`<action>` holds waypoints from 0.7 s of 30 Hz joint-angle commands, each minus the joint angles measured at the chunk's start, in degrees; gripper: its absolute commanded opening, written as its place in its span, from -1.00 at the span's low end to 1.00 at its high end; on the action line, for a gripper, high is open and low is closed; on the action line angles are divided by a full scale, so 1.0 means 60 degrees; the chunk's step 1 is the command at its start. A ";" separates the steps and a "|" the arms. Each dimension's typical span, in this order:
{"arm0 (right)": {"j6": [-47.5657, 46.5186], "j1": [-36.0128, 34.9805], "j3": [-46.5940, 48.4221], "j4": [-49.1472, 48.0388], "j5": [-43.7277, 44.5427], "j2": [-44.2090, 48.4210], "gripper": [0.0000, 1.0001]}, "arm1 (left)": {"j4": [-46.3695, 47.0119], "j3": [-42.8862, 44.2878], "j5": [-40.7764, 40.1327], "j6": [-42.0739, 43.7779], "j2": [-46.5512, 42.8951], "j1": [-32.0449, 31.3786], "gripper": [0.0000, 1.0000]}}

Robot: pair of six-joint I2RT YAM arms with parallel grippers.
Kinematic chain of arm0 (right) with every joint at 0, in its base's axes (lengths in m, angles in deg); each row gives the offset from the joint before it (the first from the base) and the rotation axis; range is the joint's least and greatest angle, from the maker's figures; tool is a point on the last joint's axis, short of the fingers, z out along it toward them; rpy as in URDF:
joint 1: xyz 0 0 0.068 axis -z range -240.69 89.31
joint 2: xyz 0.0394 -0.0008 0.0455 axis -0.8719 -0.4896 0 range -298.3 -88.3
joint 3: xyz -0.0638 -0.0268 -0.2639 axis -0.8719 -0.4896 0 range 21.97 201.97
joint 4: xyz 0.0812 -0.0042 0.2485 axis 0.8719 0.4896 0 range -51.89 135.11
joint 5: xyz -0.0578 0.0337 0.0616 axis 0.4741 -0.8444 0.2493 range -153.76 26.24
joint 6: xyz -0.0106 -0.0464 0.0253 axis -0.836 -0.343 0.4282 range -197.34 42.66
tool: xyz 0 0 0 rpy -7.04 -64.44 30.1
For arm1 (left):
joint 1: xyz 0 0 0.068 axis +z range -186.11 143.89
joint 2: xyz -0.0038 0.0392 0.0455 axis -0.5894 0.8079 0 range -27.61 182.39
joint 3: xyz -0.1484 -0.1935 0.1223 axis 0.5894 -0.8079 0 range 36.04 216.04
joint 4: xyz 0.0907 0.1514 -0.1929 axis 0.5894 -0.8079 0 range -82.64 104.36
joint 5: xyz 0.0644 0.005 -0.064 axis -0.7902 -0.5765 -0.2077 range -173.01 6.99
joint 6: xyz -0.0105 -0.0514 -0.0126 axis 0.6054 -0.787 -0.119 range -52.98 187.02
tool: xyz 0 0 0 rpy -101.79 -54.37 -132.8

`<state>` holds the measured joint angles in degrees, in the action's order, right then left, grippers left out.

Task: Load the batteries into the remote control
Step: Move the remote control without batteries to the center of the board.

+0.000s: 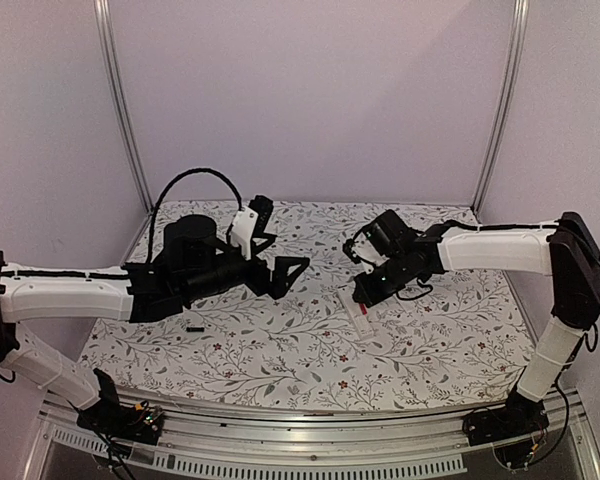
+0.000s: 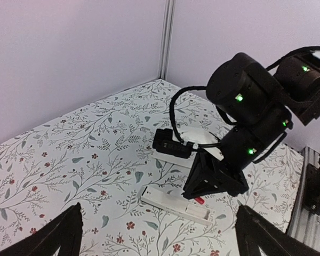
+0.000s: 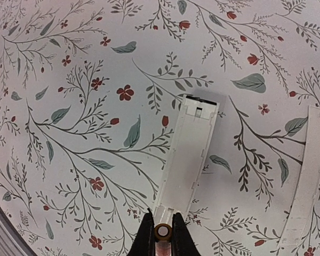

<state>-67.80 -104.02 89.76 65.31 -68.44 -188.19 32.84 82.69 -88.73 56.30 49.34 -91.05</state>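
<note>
The white remote control (image 3: 186, 154) lies back side up on the flowered cloth, with its open battery bay at the end nearest my right gripper. My right gripper (image 3: 162, 232) is shut on a red battery (image 3: 162, 246), seen end-on just above that bay. In the left wrist view the remote control (image 2: 173, 205) lies below the right gripper (image 2: 216, 178), and the battery's red tip (image 2: 199, 201) shows at the fingertips. From above, my left gripper (image 1: 280, 248) hovers wide open to the left of the remote control (image 1: 358, 314), holding nothing.
A thin white cover strip (image 3: 308, 178) lies to the right of the remote. A small dark object (image 1: 193, 328) lies on the cloth near the left arm. Grey walls and metal posts (image 1: 120, 100) close off the back.
</note>
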 commanded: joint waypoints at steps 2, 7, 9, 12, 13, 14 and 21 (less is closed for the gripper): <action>0.0174 -0.0014 0.0192 0.0162 0.0256 -0.0654 -1.00 | -0.0371 -0.0085 -0.0153 -0.0068 0.0104 0.0271 0.99; 0.0268 -0.0014 0.0534 0.0323 0.0578 -0.0960 -1.00 | -0.0603 -0.0300 -0.0328 -0.0062 -0.0218 0.0423 0.99; 0.0270 -0.0014 0.0953 0.0532 0.1141 -0.1014 -1.00 | -0.0637 -0.0413 -0.0398 -0.0059 -0.0375 0.0489 0.99; 0.0176 0.0029 0.1516 0.0699 0.1932 -0.1025 -1.00 | -0.0654 -0.0519 -0.0431 -0.0048 -0.0563 0.0567 0.99; 0.0137 0.0042 0.1656 0.0751 0.2110 -0.1063 -1.00 | -0.0686 -0.0524 -0.0458 -0.0034 -0.0606 0.0590 0.99; 0.0069 0.0068 0.1791 0.0787 0.2226 -0.1169 -1.00 | -0.0748 -0.0514 -0.0491 -0.0023 -0.0651 0.0607 0.99; -0.0340 0.0182 0.2860 0.1113 0.2965 -0.2387 -1.00 | -0.1026 -0.0689 -0.0758 0.0045 -0.0956 0.0742 0.99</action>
<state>-67.98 -103.51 103.75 68.96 -55.18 -196.76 28.67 80.09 -91.70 56.26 45.25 -87.66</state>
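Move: I hold the red battery in my right hand, low over the remote control; the remote's middle is some 2 cm ahead, 2 cm to the left and about 7 cm below. The battery cover lies roughly 8 cm ahead and 8 cm to the right, 8 cm down; the dark battery is about 42 cm to the left and 3 cm back, at table height too. From my left hand the remote is around 7 cm ahead, 15 cm right and 22 cm below. With my right hand I dip about 3 cm towards the remote control, then rise some 5 cm and swing forward about 7 cm, away from the remote's middle, tilting the fingers slightly up and still pinching the red battery. My empty left hand, wide open, eases left and a little forward, away from the remote, sinking slightly before it lifts again. ##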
